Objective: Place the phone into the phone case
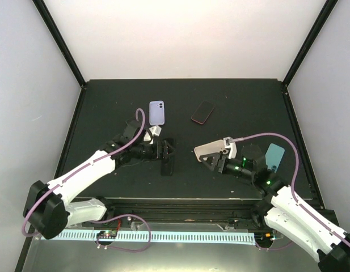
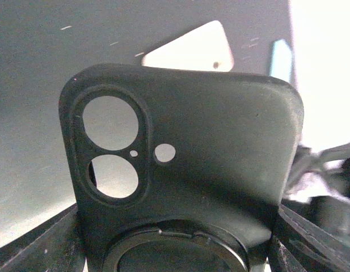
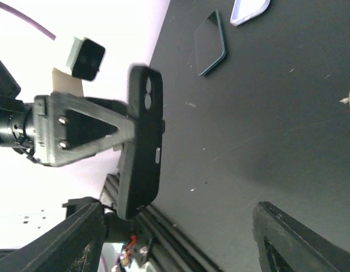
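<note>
My left gripper (image 1: 165, 149) is shut on a black phone case (image 1: 167, 160) and holds it upright above the table. In the left wrist view the phone case (image 2: 220, 147) fills the frame, camera cut-outs at the upper left, with the left gripper (image 2: 177, 252) clamped on its sides. From the right wrist the phone case (image 3: 142, 141) shows at a slant. A dark phone (image 1: 203, 112) lies flat at mid-table; the right wrist view shows another phone (image 3: 211, 43). My right gripper (image 1: 213, 161) stands open to the right of the case, and nothing is between the right gripper's (image 3: 189, 243) fingers.
A lavender case (image 1: 156, 112) lies left of the phone. A beige flat piece (image 1: 211, 148) sits by my right gripper. A teal case (image 1: 275, 156) lies partly under the right arm. The table's raised rail (image 1: 180, 201) runs along the near edge.
</note>
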You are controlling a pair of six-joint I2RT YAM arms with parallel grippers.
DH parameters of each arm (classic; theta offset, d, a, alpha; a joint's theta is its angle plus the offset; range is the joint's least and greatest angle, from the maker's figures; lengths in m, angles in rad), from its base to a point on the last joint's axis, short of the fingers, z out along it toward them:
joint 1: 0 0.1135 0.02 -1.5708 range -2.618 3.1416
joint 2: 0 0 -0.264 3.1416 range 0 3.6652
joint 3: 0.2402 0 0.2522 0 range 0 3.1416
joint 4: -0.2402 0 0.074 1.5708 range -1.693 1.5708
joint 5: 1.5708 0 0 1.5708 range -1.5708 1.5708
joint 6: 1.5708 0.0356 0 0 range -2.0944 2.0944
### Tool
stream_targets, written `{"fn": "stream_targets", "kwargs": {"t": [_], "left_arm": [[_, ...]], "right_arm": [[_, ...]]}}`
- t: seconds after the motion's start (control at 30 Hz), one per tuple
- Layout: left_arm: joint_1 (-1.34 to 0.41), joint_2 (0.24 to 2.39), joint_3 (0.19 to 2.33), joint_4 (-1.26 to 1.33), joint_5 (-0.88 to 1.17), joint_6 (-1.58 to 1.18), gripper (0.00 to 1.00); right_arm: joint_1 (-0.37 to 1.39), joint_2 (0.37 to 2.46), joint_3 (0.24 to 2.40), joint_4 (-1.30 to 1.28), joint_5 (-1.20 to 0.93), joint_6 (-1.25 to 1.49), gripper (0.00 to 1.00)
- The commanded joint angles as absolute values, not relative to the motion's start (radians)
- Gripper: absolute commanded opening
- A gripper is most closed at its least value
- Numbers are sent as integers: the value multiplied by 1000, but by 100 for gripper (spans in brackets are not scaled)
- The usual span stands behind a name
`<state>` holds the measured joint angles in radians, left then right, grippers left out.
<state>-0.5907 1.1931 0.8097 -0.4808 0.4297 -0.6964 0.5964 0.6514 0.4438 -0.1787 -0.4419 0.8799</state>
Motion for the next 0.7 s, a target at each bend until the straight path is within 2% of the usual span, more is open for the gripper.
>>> {"fn": "stream_targets", "kwargs": {"t": [0.0,0.33,0.67], "left_arm": [[-594,1138,759,-195,625,-898,69],[-596,1097,703,-108,640,-959,69],[-596,1080,663,-73,659,-971,70]], "right_arm": [[662,705,410,56,-470,975,70],[815,924,494,232,-442,987,49],[859,1052,539,332,-486,1007,36]]}}
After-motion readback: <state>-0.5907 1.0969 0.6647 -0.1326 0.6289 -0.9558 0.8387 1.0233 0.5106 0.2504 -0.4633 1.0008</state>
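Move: The black phone case is already in the left hand's fingers, gripped by its long edges, its middle about 3 cm back and 1 cm right of that hand and 1 cm below. From the right hand, the case lies roughly 15 cm to the left, some 2 cm ahead and 4 cm lower. On the table 17 cm below the right hand, the white phone lies about 9 cm ahead and 4 cm right. The lilac phone lies 23 cm ahead and 7 cm left of the left hand, 14 cm lower. Leftward and nearly level, the empty right hand sweeps about 9 cm towards the near half of the black case, swinging slightly counter-clockwise while its fingers close to roughly half their opening. The left hand, keeping its grip on the case, lifts it 4 cm and brings it a little right to meet it, tipping its fingers up some 20 degrees, then almost stops. ##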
